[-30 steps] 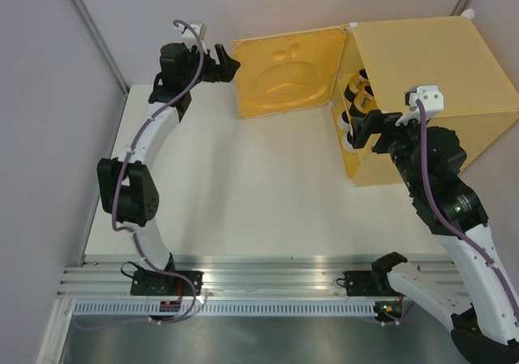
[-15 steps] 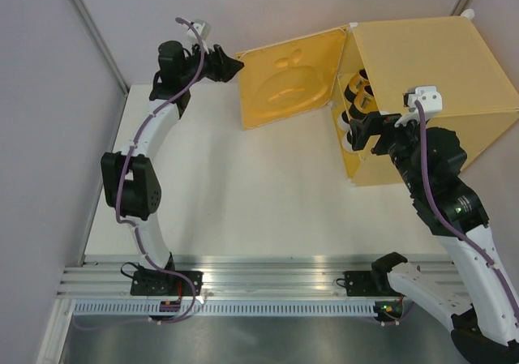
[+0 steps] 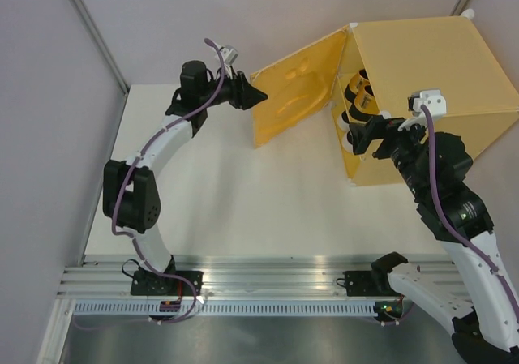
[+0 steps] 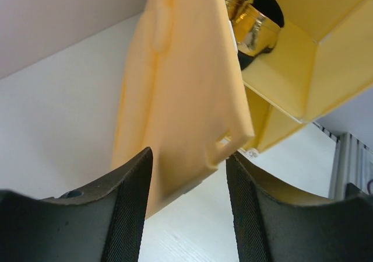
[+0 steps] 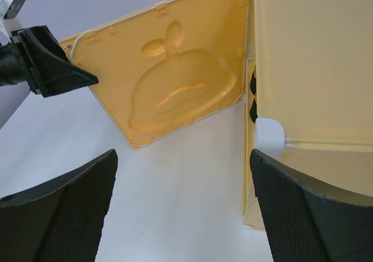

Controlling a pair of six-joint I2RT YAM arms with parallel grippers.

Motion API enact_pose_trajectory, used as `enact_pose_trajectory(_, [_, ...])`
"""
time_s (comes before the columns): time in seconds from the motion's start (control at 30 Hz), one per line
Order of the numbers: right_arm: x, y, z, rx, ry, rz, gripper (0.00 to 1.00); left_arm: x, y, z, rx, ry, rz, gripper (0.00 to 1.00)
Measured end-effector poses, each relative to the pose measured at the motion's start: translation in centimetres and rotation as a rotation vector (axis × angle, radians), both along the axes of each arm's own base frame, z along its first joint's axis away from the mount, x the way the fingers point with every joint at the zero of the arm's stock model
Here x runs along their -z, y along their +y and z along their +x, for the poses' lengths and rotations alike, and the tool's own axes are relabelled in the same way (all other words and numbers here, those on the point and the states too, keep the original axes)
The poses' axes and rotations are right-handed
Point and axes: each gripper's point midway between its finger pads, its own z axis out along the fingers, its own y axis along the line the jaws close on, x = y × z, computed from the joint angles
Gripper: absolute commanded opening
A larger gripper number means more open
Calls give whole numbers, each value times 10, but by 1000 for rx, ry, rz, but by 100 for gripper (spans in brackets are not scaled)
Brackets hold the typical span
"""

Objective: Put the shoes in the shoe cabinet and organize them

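Observation:
The yellow-orange shoe cabinet (image 3: 430, 80) stands at the back right, its opening facing left. Its hinged door (image 3: 292, 88) is swung about a quarter of the way toward the opening. My left gripper (image 3: 258, 96) is at the door's free edge. In the left wrist view the door's corner (image 4: 180, 87) lies between the parted fingers (image 4: 187, 157), close by the right one. Two gold shoes (image 4: 253, 28) sit inside the cabinet (image 4: 326, 69), and a white shoe (image 3: 349, 142) shows lower in the opening. My right gripper (image 3: 358, 134) hangs open and empty in front of the opening.
A white corner connector (image 5: 269, 135) sticks out on the cabinet's near edge. Grey walls close in the white table on the left and at the back. A metal rail (image 3: 268, 279) carries both arm bases along the near edge.
My left gripper has moved right and pushed the door from flat open to about a quarter shut, and its jaws have narrowed. The right arm has barely shifted.

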Motion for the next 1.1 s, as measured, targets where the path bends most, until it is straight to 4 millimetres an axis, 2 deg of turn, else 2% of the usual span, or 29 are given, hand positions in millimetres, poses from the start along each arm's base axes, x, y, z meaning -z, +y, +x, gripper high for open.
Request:
enact_pose_trajectory(0.13, [-3,-3,-8,0,-8,11,98,-4,-23,-39,63,7,3,62])
enact_pose_trajectory(0.27, [-5,-7,-16,1,-13,20,98,-17,-45,-75,125,-10,-6,70])
enact_pose_trajectory(0.43, [-7,-11,-25,1,-15,27,98,-37,-72,-122,213,-20,-35,98])
enact_pose_trajectory(0.6, [-13,-12,-29,-3,-13,29,98,-54,-83,-155,268,-11,-67,100])
enact_pose_trajectory(0.73, [-22,-7,-31,-29,-18,31,98,-66,-71,-166,229,6,-71,100])
enact_pose_trajectory(0.87, [-25,4,-25,-74,2,24,98,-79,-46,-170,93,31,-46,100])
enact_pose_trajectory(1.0, [-15,25,-13,-151,57,12,98,-87,-15,-177,-48,34,-21,100])
enact_pose_trajectory(1.1, [1,42,-1,-209,118,3,98,-77,13,-186,-162,50,21,100])
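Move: The left gripper has its fingers around the cabinet door's free edge, right at the hand point. The cabinet's near front corner, where that edge must go, is about 33 cm to its right, 8 cm back and 5 cm higher; the gold shoes on the shelf are some 28 cm right and 3 cm ahead. From the right gripper, the corner is about 6 cm ahead, 5 cm right and 4 cm below, and the door edge 28 cm left, 14 cm ahead and 9 cm lower. Draw the left gripper back and to the right, rising a little, to swing the door's edge round towards the cabinet front; open the fingers wide to release it, and keep going back and up, then left, about 19 cm back in all. Ease the open right gripper back and up some 3 cm, then bring it left, forward and down beside the closing door, turning slightly counter-clockwise. ##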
